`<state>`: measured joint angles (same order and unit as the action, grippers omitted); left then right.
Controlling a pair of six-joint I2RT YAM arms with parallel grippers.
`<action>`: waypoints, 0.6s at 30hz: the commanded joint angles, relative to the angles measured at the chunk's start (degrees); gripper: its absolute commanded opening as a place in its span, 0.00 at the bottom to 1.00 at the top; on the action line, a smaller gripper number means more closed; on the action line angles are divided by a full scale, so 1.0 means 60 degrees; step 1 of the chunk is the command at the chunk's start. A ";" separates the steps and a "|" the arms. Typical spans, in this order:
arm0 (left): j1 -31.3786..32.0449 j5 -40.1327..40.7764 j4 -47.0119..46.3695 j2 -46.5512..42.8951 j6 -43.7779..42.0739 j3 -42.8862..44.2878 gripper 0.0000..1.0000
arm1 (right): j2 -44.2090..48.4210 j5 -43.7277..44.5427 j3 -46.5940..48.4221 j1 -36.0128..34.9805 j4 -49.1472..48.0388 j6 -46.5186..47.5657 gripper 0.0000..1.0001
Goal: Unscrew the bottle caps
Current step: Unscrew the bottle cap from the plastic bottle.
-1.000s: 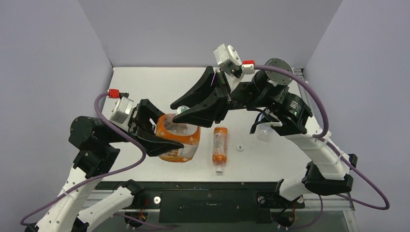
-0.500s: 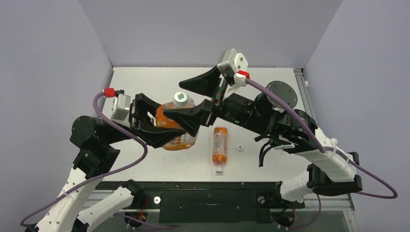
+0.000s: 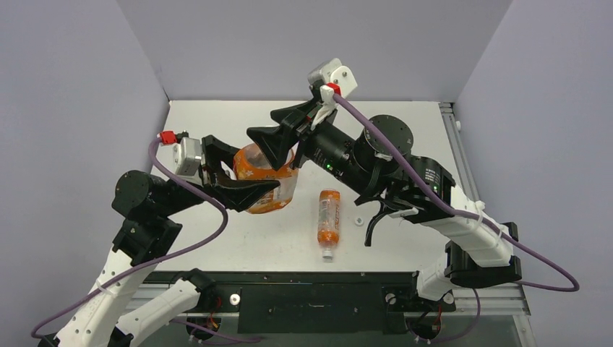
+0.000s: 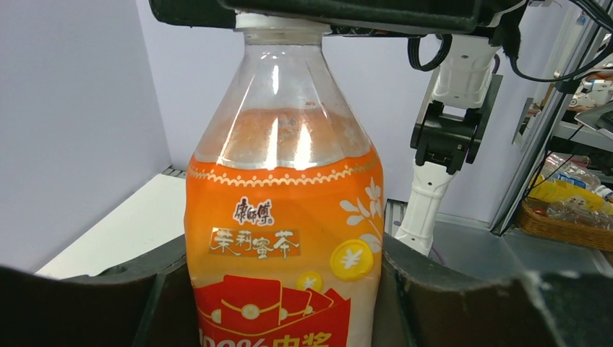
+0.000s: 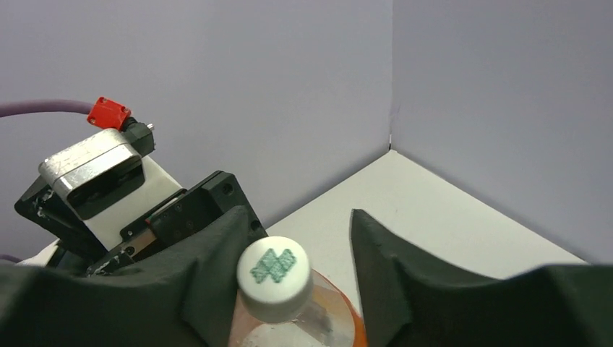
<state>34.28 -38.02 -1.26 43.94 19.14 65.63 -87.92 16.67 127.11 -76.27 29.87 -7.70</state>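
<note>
My left gripper (image 3: 242, 194) (image 4: 282, 289) is shut on the body of the wide orange bottle (image 3: 266, 189) (image 4: 282, 217) and holds it upright above the table. The bottle's white cap with a green mark (image 5: 275, 278) stands between the fingers of my right gripper (image 3: 278, 135) (image 5: 298, 224). That gripper is open. Its left finger (image 5: 217, 267) lies against the cap's side, and a gap separates the cap from the right finger (image 5: 390, 267). In the top view the cap is hidden under the right gripper.
A slim orange bottle (image 3: 329, 215) lies on the white table (image 3: 217, 123) to the right of the held bottle, its white cap (image 3: 327, 253) towards the near edge. A loose white cap (image 3: 358, 220) sits beside it. Purple walls enclose the table on three sides.
My right gripper let go of the cap, opened wide and turned, then came back over the cap with its jaws narrower. My left gripper carried the bottle slightly farther back.
</note>
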 commanded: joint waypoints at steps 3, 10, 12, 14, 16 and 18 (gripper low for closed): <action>-0.0045 0.0321 -0.0287 -0.0012 -0.0096 0.0073 0.00 | -0.0085 0.0060 0.0329 0.0256 0.0225 -0.0436 0.27; -0.0045 0.0333 -0.0360 0.0043 0.0094 0.0128 0.00 | -0.0006 -0.0665 0.0315 0.0628 0.0320 -0.0532 0.00; -0.0045 0.0143 -0.0400 0.0035 0.0261 0.0145 0.00 | 0.0135 -0.1550 0.0196 0.0911 0.0200 -0.0540 0.00; -0.0045 -0.0246 -0.0489 0.0023 0.0499 0.0174 0.00 | 0.0462 -0.3098 -0.0059 0.1388 -0.0119 -0.0539 0.00; -0.0045 -0.0770 -0.0660 0.0009 0.0797 0.0227 0.00 | 0.0646 -0.4550 -0.0288 0.1575 -0.0381 -0.0416 0.00; -0.0037 -0.1270 -0.0824 0.0009 0.1174 0.0324 0.00 | 0.0746 -0.5965 -0.0383 0.1668 -0.0505 -0.0236 0.00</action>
<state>33.91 -37.74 -1.04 44.86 21.19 65.49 -87.29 -1.37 125.84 -68.12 31.07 -11.18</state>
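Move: The bottle cap sits almost between the right hand's half-open fingers, about 1 cm back and 1 cm below its hand point, level left-right. The orange-labelled plastic bottle's middle hangs some 10 cm below the right hand and 4 cm to its right, level with it forward-back, gripped by the left hand. From the left hand, the cap is about 11 cm above, 3 cm left and 1 cm back. Right fingers close on the cap, sinking about 1 cm, then turn 10 degrees counter-clockwise; left holds the bottle. ##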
